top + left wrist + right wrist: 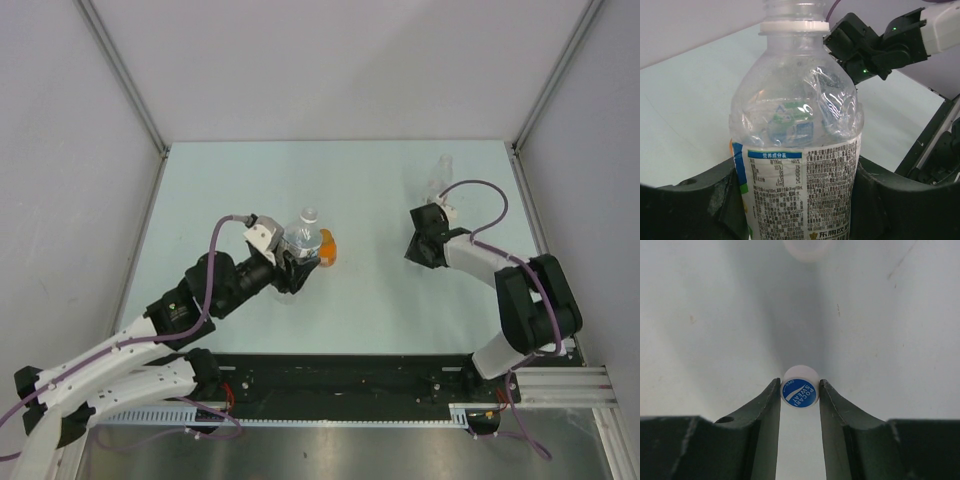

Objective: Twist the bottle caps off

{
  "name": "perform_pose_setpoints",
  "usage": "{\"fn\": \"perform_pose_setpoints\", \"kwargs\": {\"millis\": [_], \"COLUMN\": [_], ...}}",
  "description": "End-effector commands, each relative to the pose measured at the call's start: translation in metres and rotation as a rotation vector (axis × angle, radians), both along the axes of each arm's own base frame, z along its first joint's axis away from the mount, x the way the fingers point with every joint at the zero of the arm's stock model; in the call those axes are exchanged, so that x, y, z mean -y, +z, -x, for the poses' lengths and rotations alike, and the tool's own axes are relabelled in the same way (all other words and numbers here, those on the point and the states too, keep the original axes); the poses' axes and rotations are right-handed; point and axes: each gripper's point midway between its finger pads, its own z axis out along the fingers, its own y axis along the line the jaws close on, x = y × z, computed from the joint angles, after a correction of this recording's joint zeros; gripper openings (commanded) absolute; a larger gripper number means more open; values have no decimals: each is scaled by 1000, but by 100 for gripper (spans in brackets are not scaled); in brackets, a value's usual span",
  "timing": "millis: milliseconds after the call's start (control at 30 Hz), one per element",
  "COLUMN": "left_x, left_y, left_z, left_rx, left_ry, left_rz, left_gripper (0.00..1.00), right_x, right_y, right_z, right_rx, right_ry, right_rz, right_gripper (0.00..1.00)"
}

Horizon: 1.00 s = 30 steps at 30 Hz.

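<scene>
My left gripper [298, 262] [800, 205] is shut on the clear bottle with the blue label [305, 235] [800, 150], held upright at its printed lower half. Its threaded neck is bare. The squat orange bottle [328, 247] stands right beside it; I cannot make out its cap. My right gripper [432, 215] [800, 390] is shut on the white cap with a blue mark [800, 389], held low over the table. The slim clear bottle [440, 175] stands at the back right, just beyond the right gripper. The plain whitish cap is not clearly seen.
The pale green table [380, 300] is bounded by grey walls with metal corner posts [515, 150]. A blurred whitish round thing [807, 247] sits at the top edge of the right wrist view. The right arm [880, 45] shows behind the held bottle.
</scene>
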Motion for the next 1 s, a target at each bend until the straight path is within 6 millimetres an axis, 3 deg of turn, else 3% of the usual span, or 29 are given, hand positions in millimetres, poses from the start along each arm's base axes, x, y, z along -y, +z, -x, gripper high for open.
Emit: {"fn": "perform_pose_setpoints", "kwargs": {"millis": [0,167,267,400,500,667,967], "left_x": [1,2,3,3,3,6,5], "left_y": [1,2,-2,-5,-5,-9,-8], "left_z": [3,2,1,1,0,2,1], "left_rx": [7,15,7,3,2,-4,-2], "left_ry": [-14,-15,-13,-10,-8,-25,-22], "left_rz": [6,4,-7,-11,-13,-20,-17], "left_gripper": [0,0,0,0,2,6,5], "right_x": [-11,-9,-5,-4,-5,-17,-33], "right_y": [7,-6,-10,-7,1,26,61], "right_z": [-33,-42,-47,-50,-47,-42,-17], "right_rx": [69,43,35,36,45,91,121], "right_ry": [22,10,5,7,12,56,113], "right_rz": [-10,-5,-2,1,9,1,1], "right_gripper": [0,0,9,32,45,55,64]}}
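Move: The right hand holds the blue cap low over the table. The bare spot for it lies about 4 cm straight ahead and 3 cm below. The white cap lies on the table some 11 cm ahead and 2 cm right; the clear bottle stands about 16 cm ahead and 3 cm right, the orange bottle roughly 21 cm left, about level. From the left hand that spot is about 18 cm ahead, 26 cm right and 30 cm down. Down a little over a centimetre, then forward about 4 cm, level and close above the table, the right hand carries the blue cap towards the white cap. There it stops, opens its fingers to release the cap, and lifts off about 4.5 cm, drifting left and slightly back. The left hand keeps its grip on the uncapped bottle, sinking about 2 cm. ##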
